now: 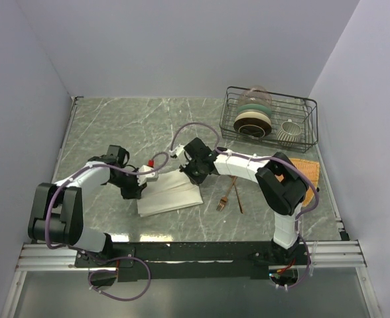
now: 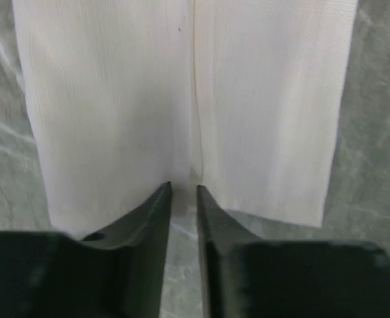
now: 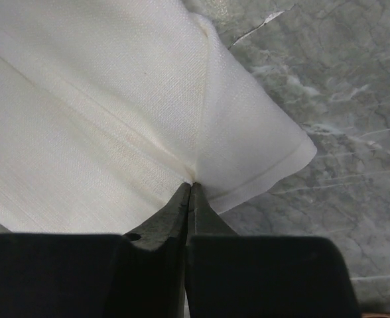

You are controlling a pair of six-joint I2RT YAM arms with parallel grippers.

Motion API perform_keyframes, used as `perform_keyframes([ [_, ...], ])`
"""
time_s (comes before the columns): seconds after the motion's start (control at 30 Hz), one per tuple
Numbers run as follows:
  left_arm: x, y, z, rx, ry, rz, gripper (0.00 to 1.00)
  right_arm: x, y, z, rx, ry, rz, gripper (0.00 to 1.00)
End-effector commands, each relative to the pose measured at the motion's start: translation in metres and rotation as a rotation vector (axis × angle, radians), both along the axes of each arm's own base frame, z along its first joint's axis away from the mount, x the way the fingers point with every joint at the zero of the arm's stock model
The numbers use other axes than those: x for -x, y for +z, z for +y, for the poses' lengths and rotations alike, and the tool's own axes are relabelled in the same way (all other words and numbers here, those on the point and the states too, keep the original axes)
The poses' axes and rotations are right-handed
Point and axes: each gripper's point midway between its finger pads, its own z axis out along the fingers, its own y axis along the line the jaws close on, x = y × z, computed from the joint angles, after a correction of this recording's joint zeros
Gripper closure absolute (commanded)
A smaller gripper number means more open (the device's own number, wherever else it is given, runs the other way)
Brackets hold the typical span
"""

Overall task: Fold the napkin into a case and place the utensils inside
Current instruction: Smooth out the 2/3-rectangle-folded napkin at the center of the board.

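Observation:
The cream-white napkin lies folded into a wide band on the marble table, with a fold line down its middle. My left gripper sits at its left end, jaws a narrow gap apart. Bare table shows between the jaws and no cloth is in them. My right gripper is at the napkin's right corner and shut on a pinch of cloth, which puckers the napkin towards the tips. The copper fork and spoon lie crossed just right of the napkin.
A black wire rack with bowls and a cup stands at the back right. An orange woven mat lies at the right edge, partly under my right arm. White walls enclose the table on three sides.

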Motion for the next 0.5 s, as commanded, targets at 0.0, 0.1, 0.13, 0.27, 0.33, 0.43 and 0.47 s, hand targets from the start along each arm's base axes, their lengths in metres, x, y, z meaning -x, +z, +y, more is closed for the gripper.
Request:
perform_keyframes([
  [0.0, -0.008, 0.041, 0.003, 0.155, 0.099, 0.013, 0.62, 0.008, -0.005, -0.009, 0.015, -0.047, 0.092, 1.00],
  [0.1, -0.039, 0.073, 0.021, 0.251, 0.253, -0.006, 0.54, 0.010, -0.007, -0.009, 0.011, -0.049, 0.102, 1.00],
  [0.13, -0.045, 0.077, 0.022, 0.276, 0.305, 0.021, 0.53, 0.010, -0.010, -0.009, 0.015, -0.051, 0.107, 1.00],
  [0.27, -0.069, 0.070, 0.021, 0.304, 0.375, 0.079, 0.49, 0.011, -0.012, -0.009, 0.018, -0.049, 0.112, 1.00],
  [0.33, -0.076, 0.065, 0.020, 0.303, 0.399, 0.095, 0.48, 0.012, -0.013, -0.010, 0.021, -0.054, 0.121, 1.00],
  [0.43, -0.082, 0.052, 0.017, 0.286, 0.409, 0.136, 0.48, 0.013, -0.016, -0.009, 0.027, -0.062, 0.133, 1.00],
  [0.47, -0.083, 0.045, 0.017, 0.278, 0.414, 0.157, 0.48, 0.013, -0.017, -0.010, 0.029, -0.065, 0.136, 1.00],
])
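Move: At the napkin's left edge, the left hand has its fingertips low by the cloth, with the far left corner about 7 cm ahead and 1 cm left; the near left corner lies some 6 cm back. The right hand, with the napkin's right end in its shut fingertips, has that far left corner about 20 cm to its left and 2 cm ahead, and the fork 12 cm right and 3 cm back. All lie roughly at fingertip height. Lifting off the napkin's left end, the left hand rises nearly 7 cm while swinging about 8 cm forward and a little left, then dips slightly beside and above the far left corner. Its fingers open from a quarter to about half as it turns some 20 degrees counter-clockwise and slants flatter. The right hand stays put, still pinching the right end down. ##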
